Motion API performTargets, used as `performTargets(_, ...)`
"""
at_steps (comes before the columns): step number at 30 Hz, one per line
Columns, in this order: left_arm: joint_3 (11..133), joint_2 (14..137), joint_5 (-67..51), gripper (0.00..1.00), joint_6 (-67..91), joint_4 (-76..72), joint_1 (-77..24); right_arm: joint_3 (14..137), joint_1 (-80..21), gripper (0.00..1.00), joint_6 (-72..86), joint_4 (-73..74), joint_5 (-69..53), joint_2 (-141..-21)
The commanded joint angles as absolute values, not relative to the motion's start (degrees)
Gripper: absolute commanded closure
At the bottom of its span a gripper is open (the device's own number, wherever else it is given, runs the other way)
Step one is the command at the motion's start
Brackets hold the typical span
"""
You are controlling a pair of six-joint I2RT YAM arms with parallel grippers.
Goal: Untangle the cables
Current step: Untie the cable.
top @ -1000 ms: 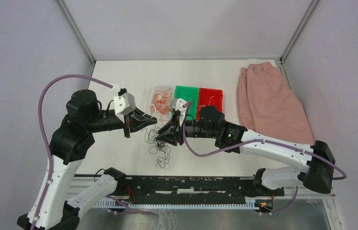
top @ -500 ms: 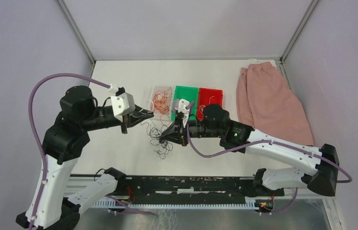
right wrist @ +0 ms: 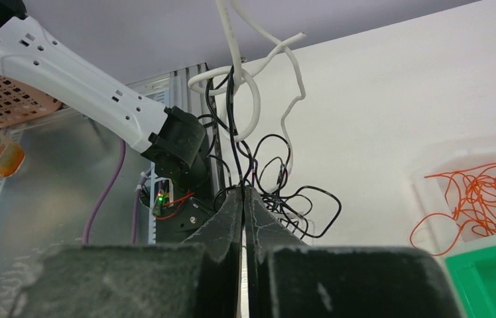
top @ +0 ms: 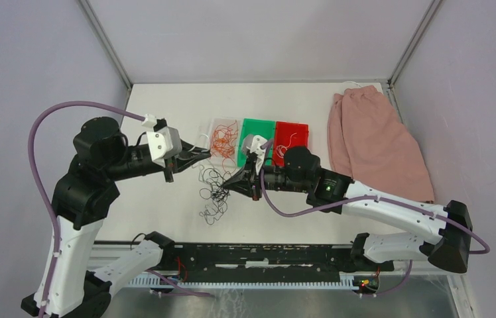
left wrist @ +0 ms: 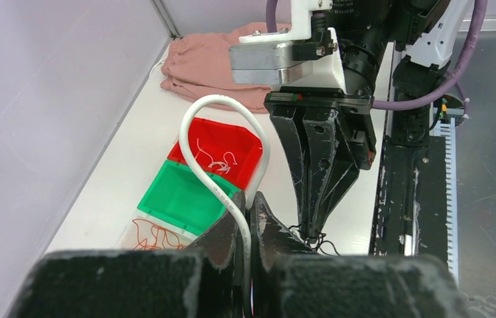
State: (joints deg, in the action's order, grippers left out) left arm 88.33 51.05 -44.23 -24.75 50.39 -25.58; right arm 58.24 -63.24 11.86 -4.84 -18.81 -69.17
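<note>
The cables form a black clump (top: 213, 193) hanging over the white table (top: 166, 205) between my two grippers. My left gripper (left wrist: 253, 207) is shut on a thick white cable (left wrist: 195, 169) that loops up out of its jaws; in the top view it (top: 199, 156) hangs just left of the clump. My right gripper (right wrist: 243, 191) is shut on a black cable (right wrist: 233, 142) that runs up from its tips, with more black loops (right wrist: 295, 199) hanging behind. The white cable (right wrist: 253, 106) curls above them. From the top, the right gripper (top: 228, 187) touches the clump's right side.
Three bins stand in a row behind the clump: a clear one (top: 213, 126) with orange cables (top: 222, 141), a green one (top: 258, 129), and a red one (top: 292, 129) with small white cables (left wrist: 217, 161). A pink cloth (top: 374, 142) lies at the right. Walls close three sides.
My right gripper has shut on the black cables and shifted slightly up and right. My left arm has risen slightly with the white cable.
</note>
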Motion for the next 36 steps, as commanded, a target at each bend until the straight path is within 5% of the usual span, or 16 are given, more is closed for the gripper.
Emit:
performTargets(1,90.7,49.9,-45.6,0.97,-21.6,44.8,-25.6,56.1,-63.3,0.99,13.5,-7.4,-11.9,-68.0)
performTargets(12,86.7,46.8,-19.3,0.97,-31.8,33.7,-25.5,46.3,-62.3,0.99,17.1,-2.0,2.7,-60.6)
performTargets(26,82.3,44.9,-4.6,0.97,-36.7,20.3,-25.6,43.4,-60.8,0.99,24.0,19.1,17.6,-54.6)
performTargets(36,84.0,45.0,-27.0,0.97,-28.8,24.8,-25.6,44.7,-60.8,0.93,22.5,11.5,5.0,-55.3)
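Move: Just below the left hand, which still grips the white cable, the black tangle hangs from the right hand's fingers, its middle about 2 cm ahead of the left hand, 1 cm to its right and 27 cm down. The clear box with orange cables is some 24 cm ahead, straight in line, 41 cm below. From the right hand the green box lies roughly 26 cm ahead, 9 cm right, 28 cm down; the red box 10 cm farther right. Pulling apart, both hands keep their fingers shut on their cables. The left draws the white one up, forward and left, around 12 cm, swinging its fingers forward and tipping them up, then eases back 2–3 cm at the end while still rising. The right carries the black tangle about 13 cm right and as far down, slightly forward, towards the table before the green and red boxes, fingers turning some 35 degrees clockwise and dipping. ##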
